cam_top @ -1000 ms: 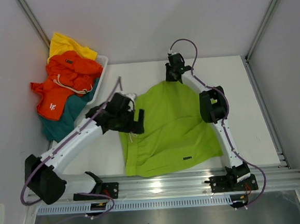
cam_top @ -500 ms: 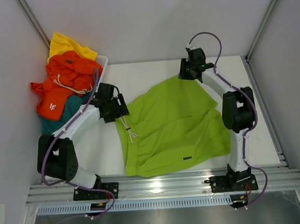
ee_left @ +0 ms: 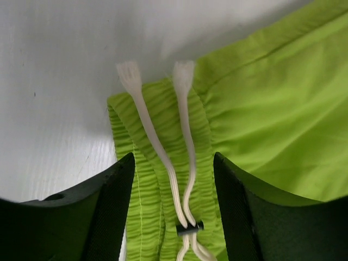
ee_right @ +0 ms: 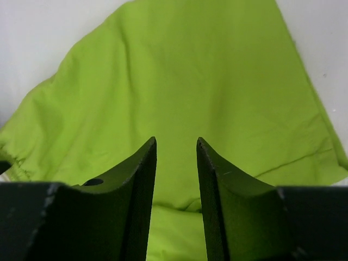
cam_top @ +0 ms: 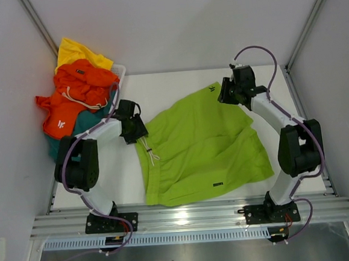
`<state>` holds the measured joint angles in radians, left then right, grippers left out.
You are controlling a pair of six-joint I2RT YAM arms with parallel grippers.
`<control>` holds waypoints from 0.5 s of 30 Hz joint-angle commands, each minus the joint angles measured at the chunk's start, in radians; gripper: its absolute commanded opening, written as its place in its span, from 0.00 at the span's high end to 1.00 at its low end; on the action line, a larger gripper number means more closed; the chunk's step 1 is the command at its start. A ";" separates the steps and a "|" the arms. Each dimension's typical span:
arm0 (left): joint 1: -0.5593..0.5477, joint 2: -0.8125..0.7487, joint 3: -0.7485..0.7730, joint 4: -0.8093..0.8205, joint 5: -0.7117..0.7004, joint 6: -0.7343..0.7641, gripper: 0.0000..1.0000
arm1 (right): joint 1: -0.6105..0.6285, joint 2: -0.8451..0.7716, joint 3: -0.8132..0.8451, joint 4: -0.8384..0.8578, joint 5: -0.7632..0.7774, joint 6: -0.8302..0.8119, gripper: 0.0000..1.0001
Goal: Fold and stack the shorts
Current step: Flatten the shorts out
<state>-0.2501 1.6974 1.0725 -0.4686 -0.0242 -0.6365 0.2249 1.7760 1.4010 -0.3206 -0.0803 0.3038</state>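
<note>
Lime green shorts point(cam_top: 203, 143) lie spread on the white table. My left gripper point(cam_top: 138, 130) is at their left waistband corner. In the left wrist view its jaws point(ee_left: 174, 157) stand open astride the ribbed waistband point(ee_left: 144, 185) and the white drawstring point(ee_left: 163, 149), with a gap on each side. My right gripper point(cam_top: 226, 94) hovers over the far right corner. Its jaws point(ee_right: 176, 140) are narrowly open above the green cloth point(ee_right: 179, 70), pinching nothing. Orange shorts point(cam_top: 77, 90), yellow shorts point(cam_top: 74, 52) and teal shorts point(cam_top: 67, 145) sit piled at the far left.
A white mesh basket point(cam_top: 119, 70) holds the pile at the far left corner. Grey walls close in the table on the left, back and right. An aluminium rail point(cam_top: 187, 213) with both arm bases runs along the near edge.
The right gripper moved right, rising from the far corner of the shorts, and its jaws parted slightly. The left gripper moved left to the waistband corner and its jaws narrowed.
</note>
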 commanded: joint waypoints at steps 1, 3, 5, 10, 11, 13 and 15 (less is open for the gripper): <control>0.015 0.045 0.027 0.050 -0.029 -0.026 0.40 | 0.022 -0.142 -0.062 0.037 0.040 -0.006 0.62; 0.017 0.077 0.035 0.059 -0.025 -0.026 0.44 | 0.010 -0.199 -0.111 0.029 0.054 0.000 0.61; 0.017 0.096 0.037 0.077 -0.037 -0.031 0.48 | -0.010 -0.237 -0.137 0.005 0.062 0.017 0.61; 0.034 0.137 0.085 0.091 -0.057 -0.046 0.90 | -0.012 -0.331 -0.256 -0.058 0.161 0.061 0.52; 0.040 0.142 0.090 0.091 -0.057 -0.052 1.00 | -0.013 -0.346 -0.276 -0.086 0.178 0.067 0.49; 0.060 0.148 0.125 0.096 -0.063 -0.064 1.00 | -0.024 -0.380 -0.330 -0.107 0.201 0.090 0.41; 0.080 0.157 0.148 0.088 -0.077 -0.077 1.00 | -0.042 -0.383 -0.353 -0.139 0.209 0.113 0.39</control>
<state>-0.2104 1.8362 1.1595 -0.4046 -0.0525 -0.6781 0.2012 1.4277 1.0855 -0.3931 0.0605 0.3687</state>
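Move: The white drawstrings over the green shorts' waistband lie almost beneath the open left fingers, about 1 cm ahead and 3 cm down. Their dark stopper is some 4 cm back and 1 cm right of that hand, and the waistband's far-left corner about 3 cm ahead and 3 cm left. From the right hand, the far leg's outer corner lies roughly 7 cm back, 7 cm right and 13 cm below; the shorts' far tip is about 7 cm ahead and 3 cm left. Down about 2 cm onto the waistband goes the left hand, its fingers shutting on the drawstrings; as they close it turns to forward travel, some 4 cm in all, pulling the cords with it. Meanwhile the empty right hand draws back about 9 cm and 5 cm right towards the far leg's outer corner, arching up some 4 cm and down again, turning about 10 degrees clockwise and opening wider. ##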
